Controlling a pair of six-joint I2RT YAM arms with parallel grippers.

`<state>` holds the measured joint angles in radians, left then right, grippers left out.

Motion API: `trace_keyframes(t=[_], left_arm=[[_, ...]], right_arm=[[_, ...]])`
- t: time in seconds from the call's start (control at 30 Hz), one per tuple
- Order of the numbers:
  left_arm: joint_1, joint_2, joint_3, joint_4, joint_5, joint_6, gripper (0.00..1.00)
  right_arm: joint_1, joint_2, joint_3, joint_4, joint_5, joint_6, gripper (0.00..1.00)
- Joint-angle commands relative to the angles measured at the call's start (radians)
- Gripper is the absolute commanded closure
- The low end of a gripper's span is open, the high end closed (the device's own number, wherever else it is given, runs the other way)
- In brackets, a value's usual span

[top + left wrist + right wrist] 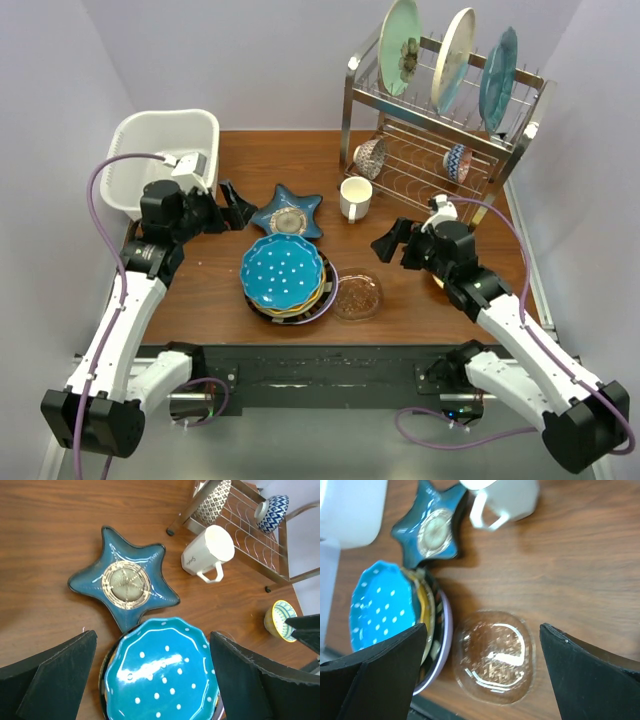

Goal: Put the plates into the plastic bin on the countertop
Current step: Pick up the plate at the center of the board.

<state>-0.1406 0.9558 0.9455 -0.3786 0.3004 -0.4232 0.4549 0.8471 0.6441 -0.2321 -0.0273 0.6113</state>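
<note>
A stack of plates (283, 275) sits at the front middle of the countertop (200, 290), a blue white-dotted plate (162, 675) on top and a lavender rim (441, 645) at the bottom. Behind it lies a blue star-shaped dish (288, 212). Three more plates stand upright in the rack: pale green (400, 45), cream (455, 50) and blue (498, 68). The white plastic bin (130, 140) is at the back left. My left gripper (232, 208) hovers open between the bin and the star dish (125, 582). My right gripper (392, 242) hangs open behind and to the right of a clear glass dish (495, 657).
A steel wire rack (440, 130) fills the back right, with two small patterned bowls (371, 157) on its lower shelf. A white mug (355, 197) stands in front of it. A small yellow-patterned bowl (281, 620) sits at the right. The glass dish (357, 295) touches the stack's right side.
</note>
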Motion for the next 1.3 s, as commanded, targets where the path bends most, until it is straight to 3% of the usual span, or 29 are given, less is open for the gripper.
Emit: trace_keyframes(t=[0.0,0.23,0.33,0.5,0.67,1.1,1.17,1.23,1.27], left_arm=[[-0.002,-0.005,-0.007,-0.013,0.066,-0.048,0.00],[-0.002,-0.031,-0.059,0.006,0.083,-0.055,0.00],[-0.002,-0.028,-0.073,-0.022,0.075,-0.065,0.00],[-0.002,-0.035,-0.109,-0.062,0.040,-0.071,0.00],[-0.002,-0.042,-0.155,-0.062,0.046,-0.081,0.01],[-0.005,-0.069,-0.251,-0.028,0.057,-0.111,0.01],[-0.002,-0.065,-0.257,-0.031,0.054,-0.106,0.02],[-0.004,-0.063,-0.260,-0.031,0.051,-0.106,0.04],[-0.004,-0.061,-0.263,-0.029,0.051,-0.106,0.04]], right_arm=[[0.077,0.042,0.074,0.028,-0.071,0.042,0.01],[0.342,0.225,0.156,0.089,-0.040,0.076,0.01],[0.384,0.311,0.199,0.076,-0.030,0.093,0.05],[0.409,0.392,0.232,0.074,-0.031,0.133,0.22],[0.426,0.452,0.242,0.094,-0.036,0.145,0.33],[0.432,0.507,0.256,0.099,-0.011,0.139,0.37],[0.432,0.514,0.258,0.100,0.001,0.142,0.40],[0.432,0.523,0.262,0.096,0.016,0.150,0.52],[0.433,0.524,0.264,0.093,0.021,0.151,0.53]])
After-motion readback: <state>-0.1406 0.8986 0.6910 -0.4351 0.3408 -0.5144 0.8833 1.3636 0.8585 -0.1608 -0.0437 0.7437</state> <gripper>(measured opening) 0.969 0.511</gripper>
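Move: The blue dotted plate on top of the stack lies about 24 cm to my right hand's left, some 5 cm back and 8 cm lower. For that hand, the brown glass plate is roughly 9 cm back and 7 cm left, the mug about 11 cm ahead and 8 cm left. From my left hand the dotted plate is about 9 cm right, 9 cm back and 15 cm down; the blue star dish sits 4 cm ahead and 10 cm right. I sweep my right hand about 16 cm left and a little back to the dotted plate's right edge, turning it some 20 degrees counter-clockwise, then lower it about 5 cm, tipping the fingers down as they close to half open. My left hand, fingers wide open, sinks some 10 cm and draws back towards the plate's left side, tipping down too. ##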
